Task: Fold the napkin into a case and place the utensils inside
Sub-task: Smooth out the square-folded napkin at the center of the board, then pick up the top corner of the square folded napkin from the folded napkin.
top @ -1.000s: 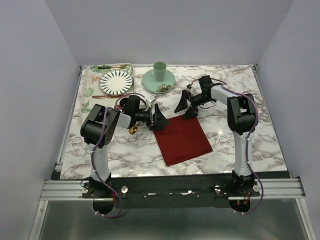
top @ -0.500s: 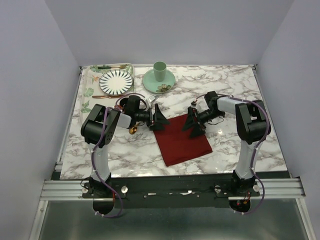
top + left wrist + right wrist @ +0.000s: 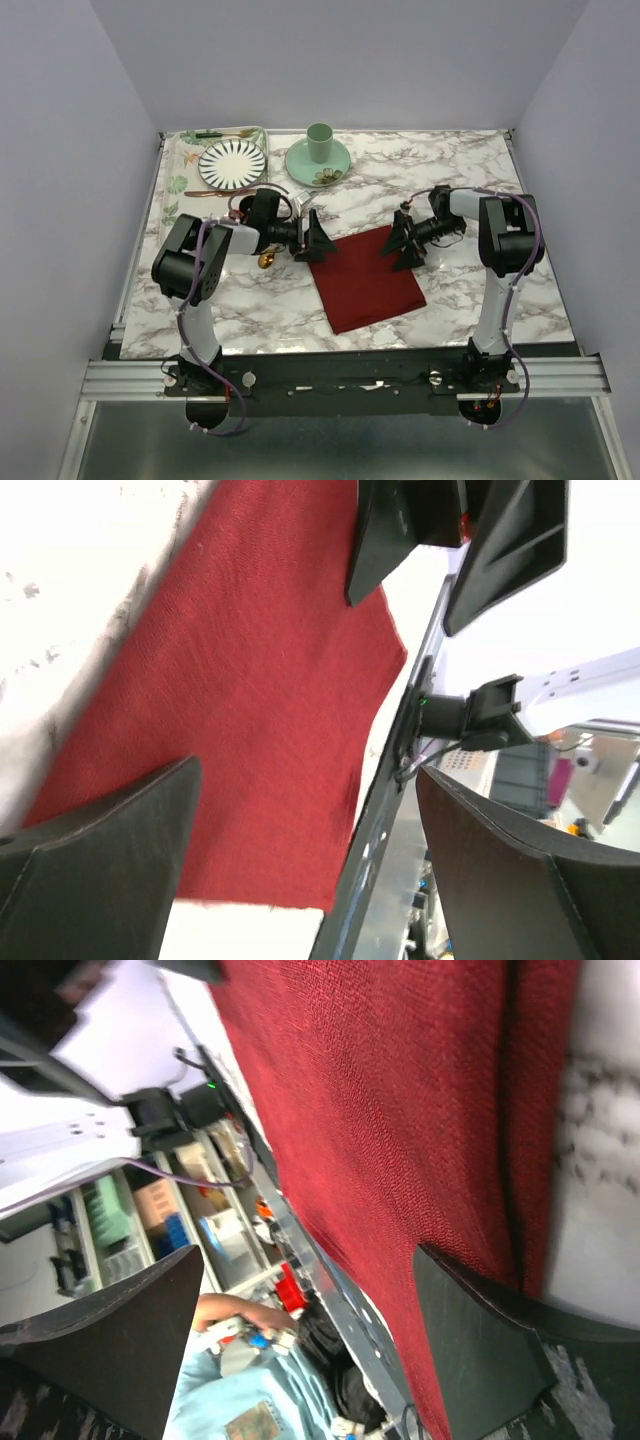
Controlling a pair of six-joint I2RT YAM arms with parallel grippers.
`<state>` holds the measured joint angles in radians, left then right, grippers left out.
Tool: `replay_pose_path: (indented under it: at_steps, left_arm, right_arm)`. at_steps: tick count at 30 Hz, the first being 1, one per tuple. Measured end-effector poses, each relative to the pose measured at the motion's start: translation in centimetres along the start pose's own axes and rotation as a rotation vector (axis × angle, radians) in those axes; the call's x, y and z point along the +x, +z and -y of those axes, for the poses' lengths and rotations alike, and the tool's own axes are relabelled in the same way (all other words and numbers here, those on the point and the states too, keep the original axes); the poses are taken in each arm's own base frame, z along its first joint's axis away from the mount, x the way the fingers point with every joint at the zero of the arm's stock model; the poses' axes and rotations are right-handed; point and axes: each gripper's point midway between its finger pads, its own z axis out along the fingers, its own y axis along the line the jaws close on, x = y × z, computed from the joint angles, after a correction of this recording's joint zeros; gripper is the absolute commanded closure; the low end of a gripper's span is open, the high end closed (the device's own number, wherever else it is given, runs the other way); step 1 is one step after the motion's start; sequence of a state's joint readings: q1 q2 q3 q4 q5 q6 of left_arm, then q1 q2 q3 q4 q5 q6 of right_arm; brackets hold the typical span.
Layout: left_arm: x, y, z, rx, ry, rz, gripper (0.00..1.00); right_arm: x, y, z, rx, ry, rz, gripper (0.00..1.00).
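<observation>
The dark red napkin (image 3: pixel 365 280) lies flat as a tilted rectangle in the middle of the table. My left gripper (image 3: pixel 318 240) is open at its far left corner, jaws pointing right across the cloth (image 3: pixel 260 680). Facing it, my right gripper (image 3: pixel 403 243) is open at the far right corner. In the right wrist view one finger (image 3: pixel 500 1360) rests by a raised edge of the napkin (image 3: pixel 400 1110). Beside my left arm lies the gold spoon (image 3: pixel 266 260). A thin silver strip (image 3: pixel 299 206) behind the left wrist looks like its camera bracket.
A striped plate (image 3: pixel 232 163) sits on a floral tray (image 3: pixel 180 170) at the back left, with a green-handled utensil (image 3: pixel 215 133) behind it and a brown-gold one (image 3: pixel 205 193) in front. A green cup (image 3: pixel 319 143) on a saucer stands at the back centre.
My right gripper has swung from behind the napkin out to the right and come to the far right corner, facing left. The left arm has barely moved.
</observation>
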<state>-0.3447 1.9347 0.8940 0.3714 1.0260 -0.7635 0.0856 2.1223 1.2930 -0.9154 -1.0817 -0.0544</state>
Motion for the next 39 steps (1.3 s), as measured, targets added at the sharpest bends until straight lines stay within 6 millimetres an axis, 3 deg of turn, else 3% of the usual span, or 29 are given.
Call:
replay_pose_path:
  at_steps: [3, 6, 11, 16, 22, 27, 31, 35, 39]
  left_arm:
    - [-0.2, -1.1, 1.5, -0.077, 0.115, -0.012, 0.01]
    - [-1.7, -2.6, 4.6, -0.137, 0.306, 0.012, 0.01]
    - [-3.5, -7.2, 9.9, -0.272, 0.661, 0.1, 0.01]
    - [-2.6, -10.0, 9.8, -0.394, 0.816, 0.076, 0.01]
    - [-0.4, -11.1, 9.0, -0.416, 0.875, 0.002, 0.01]
    - [1.7, -10.2, 9.4, -0.356, 0.901, -0.05, 0.01]
    - [3.0, -7.0, 8.3, -0.285, 0.856, -0.147, 0.01]
    - [3.4, -4.6, 7.3, -0.243, 0.757, -0.2, 0.01]
    - [2.9, -3.4, 7.1, -0.222, 0.714, -0.21, 0.01]
  right_arm:
    - [0.3, -0.5, 0.1, 0.051, -0.02, -0.005, 0.09]
    - [0.5, -1.4, 0.0, 0.137, -0.097, 0.012, 0.11]
    - [1.9, -4.4, -2.2, 0.272, -0.288, 0.093, 0.11]
    - [3.5, -6.0, -1.8, 0.394, -0.386, 0.115, 0.08]
    - [4.6, -6.6, -1.8, 0.418, -0.433, 0.078, 0.08]
    - [6.1, -5.3, -3.4, 0.261, -0.426, 0.033, 0.11]
    - [7.2, -3.7, -2.7, 0.16, -0.345, -0.02, 0.11]
    - [7.8, -2.8, -2.9, 0.093, -0.304, -0.055, 0.1]
    - [8.0, -2.1, -2.4, 0.061, -0.27, -0.095, 0.11]
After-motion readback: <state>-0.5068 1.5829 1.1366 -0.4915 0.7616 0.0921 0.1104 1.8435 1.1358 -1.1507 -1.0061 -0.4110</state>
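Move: The folded napkin's middle lies about 11 cm to the right of the left hand and 8 cm back, some 3 cm below it; from the right hand it is roughly 7 cm left, 6 cm back and 2 cm lower. The gold spoon lies around 14 cm to the left hand's left and 2 cm back, and the green plate some 22 cm ahead of that hand, 1 cm left. Both low spots lie on the board. The napkin's two sides are left and approached again nearer the base. The left hand springs up about 13 cm, swings left and back, then sinks and returns right over the left edge, its open fingers tipping steeper and the hand rolling. The right hand rises while drawing right, then comes back in leftward over the right part, some 7 cm nearer the base and 4 cm higher, still open. ##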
